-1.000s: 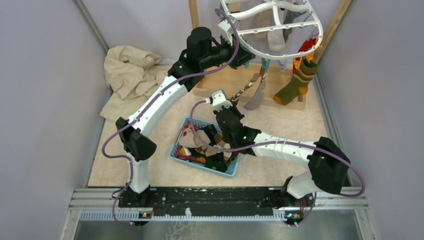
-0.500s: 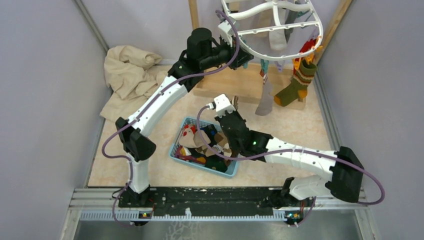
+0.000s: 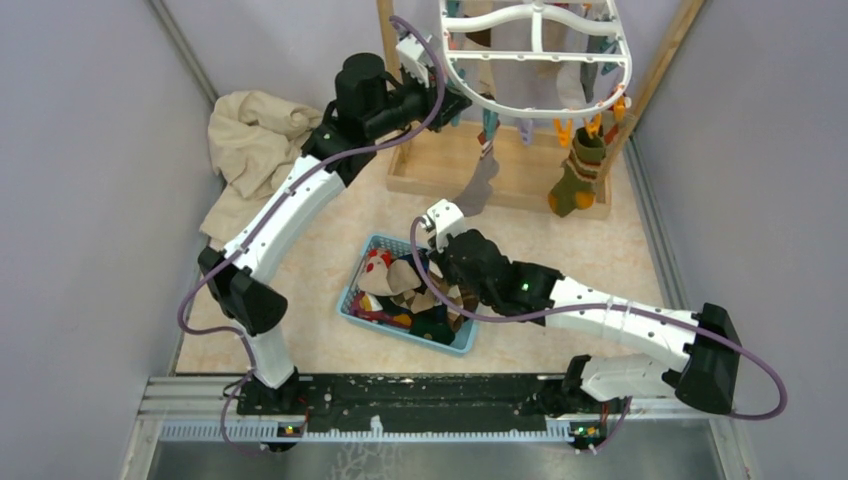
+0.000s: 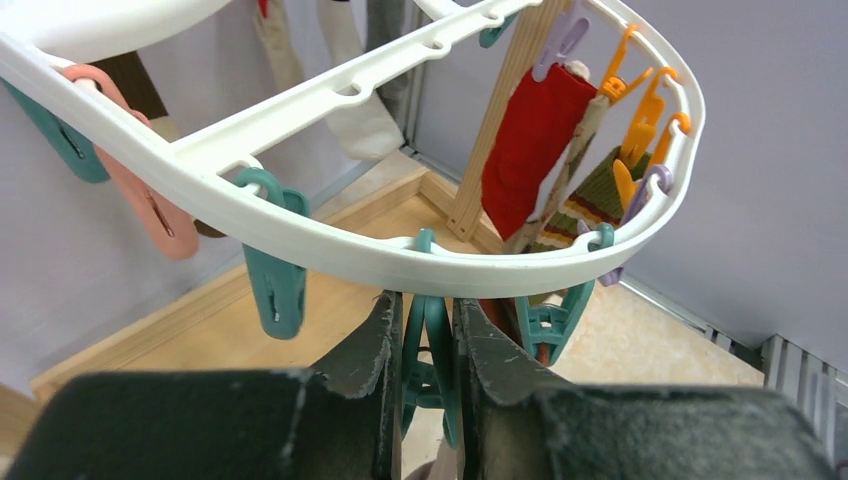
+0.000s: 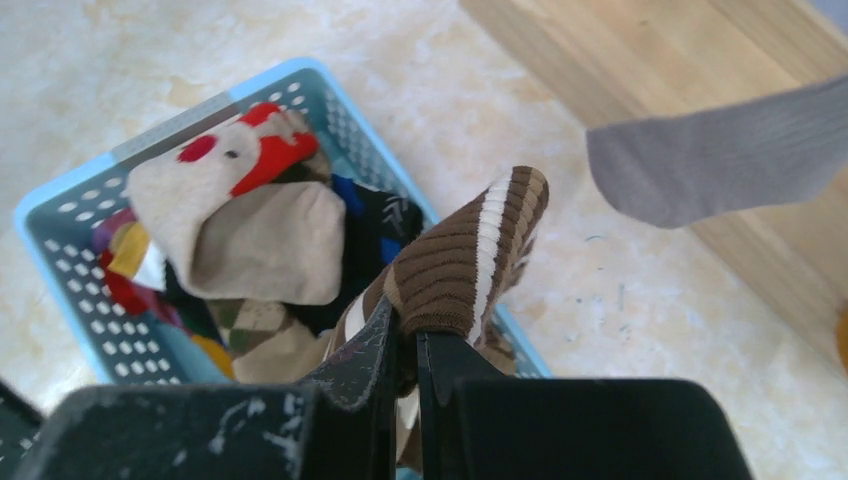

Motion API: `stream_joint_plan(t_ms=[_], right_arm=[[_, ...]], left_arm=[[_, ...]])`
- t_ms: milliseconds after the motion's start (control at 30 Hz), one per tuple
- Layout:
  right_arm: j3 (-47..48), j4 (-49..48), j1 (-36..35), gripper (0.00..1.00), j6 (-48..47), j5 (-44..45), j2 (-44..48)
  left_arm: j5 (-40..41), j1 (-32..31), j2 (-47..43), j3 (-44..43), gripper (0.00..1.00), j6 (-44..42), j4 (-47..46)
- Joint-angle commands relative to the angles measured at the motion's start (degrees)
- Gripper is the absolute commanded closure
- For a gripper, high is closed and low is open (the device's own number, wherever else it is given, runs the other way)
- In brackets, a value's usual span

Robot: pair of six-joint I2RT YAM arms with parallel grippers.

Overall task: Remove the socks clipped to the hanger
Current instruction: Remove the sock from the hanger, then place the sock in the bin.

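The hanger point(image 3: 540, 110), a white oval ring with coloured clips, hangs at the back of the top view. My left gripper point(image 3: 455, 103) is at its near-left rim. In the left wrist view that gripper point(image 4: 426, 303) is shut on a teal clip point(image 4: 437, 340) under the hanger rim point(image 4: 330, 250). A grey sock point(image 3: 480, 185), a green-and-orange striped sock point(image 3: 573, 180) and a red sock point(image 4: 530, 140) stay clipped. My right gripper point(image 5: 410, 330) is shut on a brown-and-cream striped sock point(image 5: 470, 250) and holds it over the basket's far edge point(image 3: 450, 287).
A blue basket point(image 3: 395, 332) with several loose socks sits mid-table. A large beige cloth point(image 3: 255, 150) lies at the back left. The wooden rack frame point(image 3: 500, 175) stands behind the basket. Grey walls close in on both sides.
The striped sock came free of its clip, and my right gripper carried it to the front, over the basket. My left gripper and the hanger swung left; the jaws eased slightly on the clip.
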State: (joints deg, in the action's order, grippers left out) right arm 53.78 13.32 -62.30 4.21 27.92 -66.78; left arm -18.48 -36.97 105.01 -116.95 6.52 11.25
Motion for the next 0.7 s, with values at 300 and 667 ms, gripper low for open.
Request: stream_joint_plan(t_ms=[300, 667], right_arm=[[0.9, 0.6, -4.4, 1.00, 5.3, -9.5, -1.1], [-2.7, 1.6, -4.6, 1.00, 8.0, -8.4, -3.7]], left_arm=[[0.1, 5.5, -5.3, 5.3, 1.00, 0.0, 0.4], [-0.8, 7.0, -4.8, 6.2, 1.00, 1.2, -0.7]])
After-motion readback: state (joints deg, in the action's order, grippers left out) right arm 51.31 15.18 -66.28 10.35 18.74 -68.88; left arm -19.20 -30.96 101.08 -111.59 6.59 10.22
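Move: The blue basket for my held brown striped sock lies below my right hand, its middle about 4 cm back, 5 cm to the left and 18 cm down. In it the reindeer sock sits some 7 cm left of the basket's middle and 3 cm farther out. The hanging grey sock is roughly 13 cm ahead, 7 cm right and 5 cm higher than my right hand. From my left hand the basket is about 21 cm back, 11 cm left and 40 cm down. I draw my right hand back and left over the basket, about 5 cm back and 3 cm left, then sink some 4 cm in all towards the basket, tipping the fingers down and turning them counter-clockwise about 10 degrees each, with the brown striped sock still pinched. My left hand keeps its grip on the teal clip and drags the white hanger ring about 5 cm left and a little forward, easing off near the end. ##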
